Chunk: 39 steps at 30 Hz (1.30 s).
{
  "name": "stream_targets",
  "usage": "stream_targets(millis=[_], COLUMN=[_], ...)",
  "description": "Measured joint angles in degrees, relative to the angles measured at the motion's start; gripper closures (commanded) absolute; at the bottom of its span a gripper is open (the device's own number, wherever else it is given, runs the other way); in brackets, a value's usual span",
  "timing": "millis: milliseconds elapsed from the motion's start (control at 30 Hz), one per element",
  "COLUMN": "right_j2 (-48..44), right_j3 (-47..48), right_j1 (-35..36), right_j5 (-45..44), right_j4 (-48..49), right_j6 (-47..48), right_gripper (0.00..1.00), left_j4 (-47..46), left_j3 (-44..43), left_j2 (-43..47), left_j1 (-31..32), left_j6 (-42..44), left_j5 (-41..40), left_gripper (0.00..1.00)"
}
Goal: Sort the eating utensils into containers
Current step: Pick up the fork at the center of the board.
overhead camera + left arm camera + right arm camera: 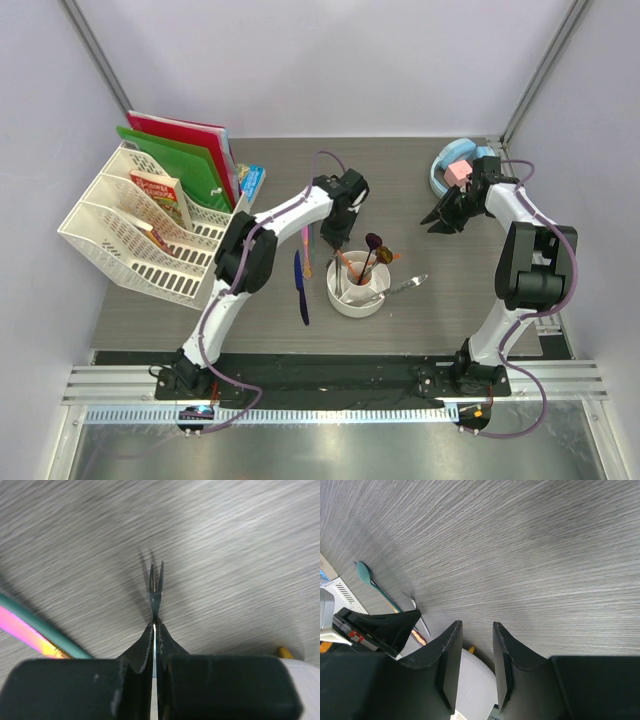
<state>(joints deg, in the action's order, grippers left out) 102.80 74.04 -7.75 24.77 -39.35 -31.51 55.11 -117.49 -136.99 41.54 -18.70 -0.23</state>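
My left gripper [156,625] is shut on a slim silver fork [156,587], whose tines stick out past the fingertips just above the grey table. In the top view this gripper [333,238] sits just left of the white divided cup [357,298], which holds a purple spoon [375,242] and orange pieces [350,266]. A dark blue knife [300,285] and an iridescent piece [307,250] lie left of the cup. A silver piece [405,286] leans on its right side. My right gripper [440,220] hangs open and empty at the far right, its jaws [476,625] apart above the bare table.
A white lattice file rack [130,235] with books and folders fills the left side. A light blue bowl [440,178] with a pink cube [456,172] stands at the back right, close behind my right arm. A teal spoon [365,572] lies on the table.
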Motion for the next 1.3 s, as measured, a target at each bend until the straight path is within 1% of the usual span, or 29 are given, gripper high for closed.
stream_targets(millis=[200, 500, 800, 1300], right_j2=[0.00, 0.00, 0.00, 0.00], right_j3=[0.00, 0.00, 0.00, -0.63], right_j1=[0.02, 0.00, -0.11, -0.20], right_j5=[0.48, 0.57, 0.63, 0.92], right_j4=[0.37, 0.42, 0.55, 2.05], right_j6=[-0.20, -0.35, -0.37, -0.44], right_gripper=[0.64, 0.64, 0.64, 0.64], left_j4=[0.37, 0.59, -2.12, -5.81], left_j3=[2.25, 3.69, 11.06, 17.68], left_j2=[1.20, 2.10, 6.69, 10.91], left_j1=[-2.54, -3.91, -6.23, -7.32], left_j6=[-2.47, -4.15, -5.27, -5.57], left_j5=[1.97, 2.12, 0.79, -0.09], left_gripper=[1.00, 1.00, 1.00, 1.00])
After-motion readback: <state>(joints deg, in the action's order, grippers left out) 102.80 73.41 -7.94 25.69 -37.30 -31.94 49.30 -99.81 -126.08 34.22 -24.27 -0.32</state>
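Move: The left hand, just above the board, already holds the fork near its tines. The teal spoon lies about 5 cm to the hand's left and 3 cm ahead; beside it the iridescent utensil, some 6 cm left and 2 cm back. The blue knife is roughly 8 cm left and 10 cm back, the white container about 6 cm right and 9 cm back. From the right hand the teal spoon lies some 29 cm left, level ahead, 7 cm below. Still pinching the fork, the left hand slides level some 7 cm left, against the teal spoon, turning slightly counter-clockwise. ##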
